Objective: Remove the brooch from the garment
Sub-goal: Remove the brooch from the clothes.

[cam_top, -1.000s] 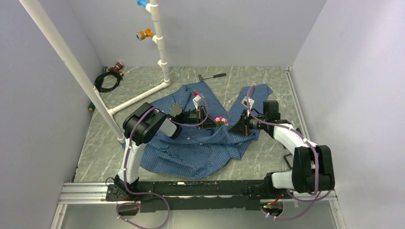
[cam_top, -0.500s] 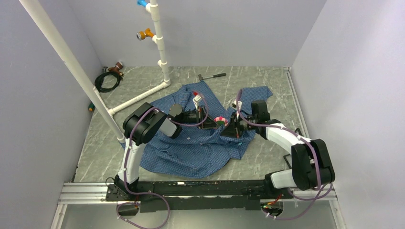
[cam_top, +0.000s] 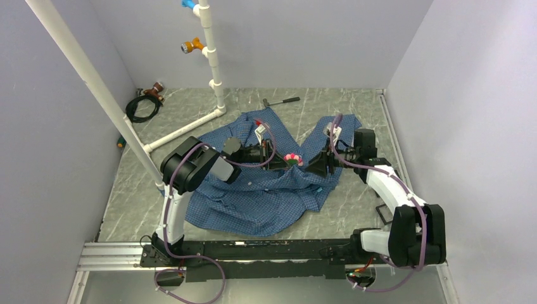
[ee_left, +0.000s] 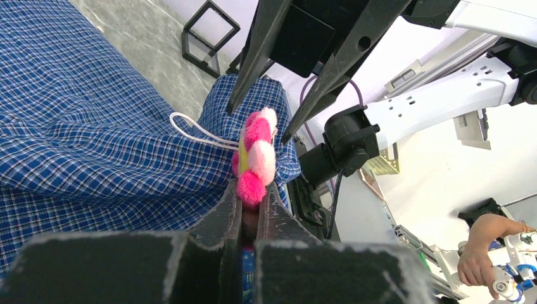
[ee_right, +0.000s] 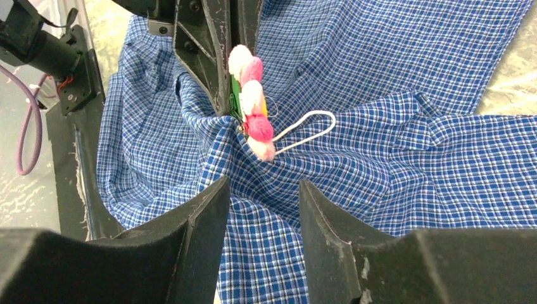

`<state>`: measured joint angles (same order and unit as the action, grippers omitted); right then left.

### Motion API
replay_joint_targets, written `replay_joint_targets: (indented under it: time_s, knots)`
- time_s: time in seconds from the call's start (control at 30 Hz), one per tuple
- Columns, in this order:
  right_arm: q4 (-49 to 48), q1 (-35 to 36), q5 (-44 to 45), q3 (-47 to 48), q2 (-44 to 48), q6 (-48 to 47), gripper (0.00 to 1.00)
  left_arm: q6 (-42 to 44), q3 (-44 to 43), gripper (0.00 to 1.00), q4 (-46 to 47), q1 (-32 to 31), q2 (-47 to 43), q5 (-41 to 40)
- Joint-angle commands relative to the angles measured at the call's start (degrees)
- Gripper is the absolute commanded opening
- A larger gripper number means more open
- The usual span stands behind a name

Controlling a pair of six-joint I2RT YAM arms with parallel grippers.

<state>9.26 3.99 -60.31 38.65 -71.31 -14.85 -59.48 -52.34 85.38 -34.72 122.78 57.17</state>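
The garment (cam_top: 253, 202), a blue checked shirt, lies crumpled on the table between the arms. The brooch (cam_top: 292, 158), a fluffy pink piece, stands on a raised fold of cloth. My left gripper (cam_top: 285, 162) is shut on the brooch's lower edge (ee_left: 256, 158), together with a pinch of shirt (ee_left: 95, 126). A white thread loop (ee_right: 310, 130) hangs beside the brooch (ee_right: 252, 101). My right gripper (ee_right: 259, 183) stands open, facing the brooch from the right a short way off, with nothing between its fingers. Its dark fingers (ee_left: 253, 57) flank the brooch's top in the left wrist view.
A white pipe frame (cam_top: 212, 57) stands at the back left, with a black cable coil (cam_top: 142, 106) beside it. A small hammer-like tool (cam_top: 282, 101) lies behind the shirt. A black square frame (cam_top: 383, 212) sits on the table near the right arm's base.
The right gripper moved in close to the brooch, then drew back to the right and opened wider. The left gripper kept its hold and stayed put.
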Motion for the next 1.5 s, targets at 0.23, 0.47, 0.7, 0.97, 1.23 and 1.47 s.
replay_joint_targets:
  time_s: [0.23,0.47,0.7,0.97,1.23,1.47]
  knots:
    - [-7.56,-0.07,-3.79,0.01,-0.15,1.13,0.5,0.21,-0.63,0.0,10.1,-1.56,-2.57,1.44]
    - [-10.83,1.86,-3.8,-1.16,-1.55,2.53,0.5,-0.45,-1.23,0.0,10.12,-2.09,-2.02,1.61]
    - [-12.25,2.58,-5.63,-1.79,-2.83,3.46,0.44,-1.14,-1.54,0.0,10.24,-2.28,-1.93,1.57]
    - [-11.2,2.68,-7.92,-1.67,-2.79,2.43,0.02,-0.63,-1.49,0.0,10.19,-2.16,-1.75,1.53]
    - [-5.93,2.69,-6.92,-1.01,-1.58,-0.11,0.0,6.17,0.77,0.4,8.82,-0.53,-3.95,-0.22]
    - [-3.24,2.91,-5.06,-0.3,-1.0,0.24,0.0,20.84,3.91,0.45,-4.36,-0.43,-9.68,-2.14]
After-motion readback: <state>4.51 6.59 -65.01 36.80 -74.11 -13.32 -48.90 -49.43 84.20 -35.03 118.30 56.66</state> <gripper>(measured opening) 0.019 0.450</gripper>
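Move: The brooch, held in the left fingertips, reaches beyond them: its middle lies about 3 cm to that hand's right, 1 cm ahead and 1 cm up. From the open right hand it is roughly 5 cm to the left and 2 cm ahead, about level. Its white loop sticks out some 3 cm farther ahead of the brooch, and the garment's raised fold sits about 3 cm below the brooch and 3 cm nearer the base. The brooch passes from hand to hand: the left, still pinching it, eases about 1.5 cm back and 1 cm right and waits, while the right reaches some 2 cm left, fingers open, and shuts them on the brooch's near end. Only then do the left fingers open and let go, that hand rising about 1 cm and rolling some 10 degrees as the right keeps its pinch and draws slightly back. ##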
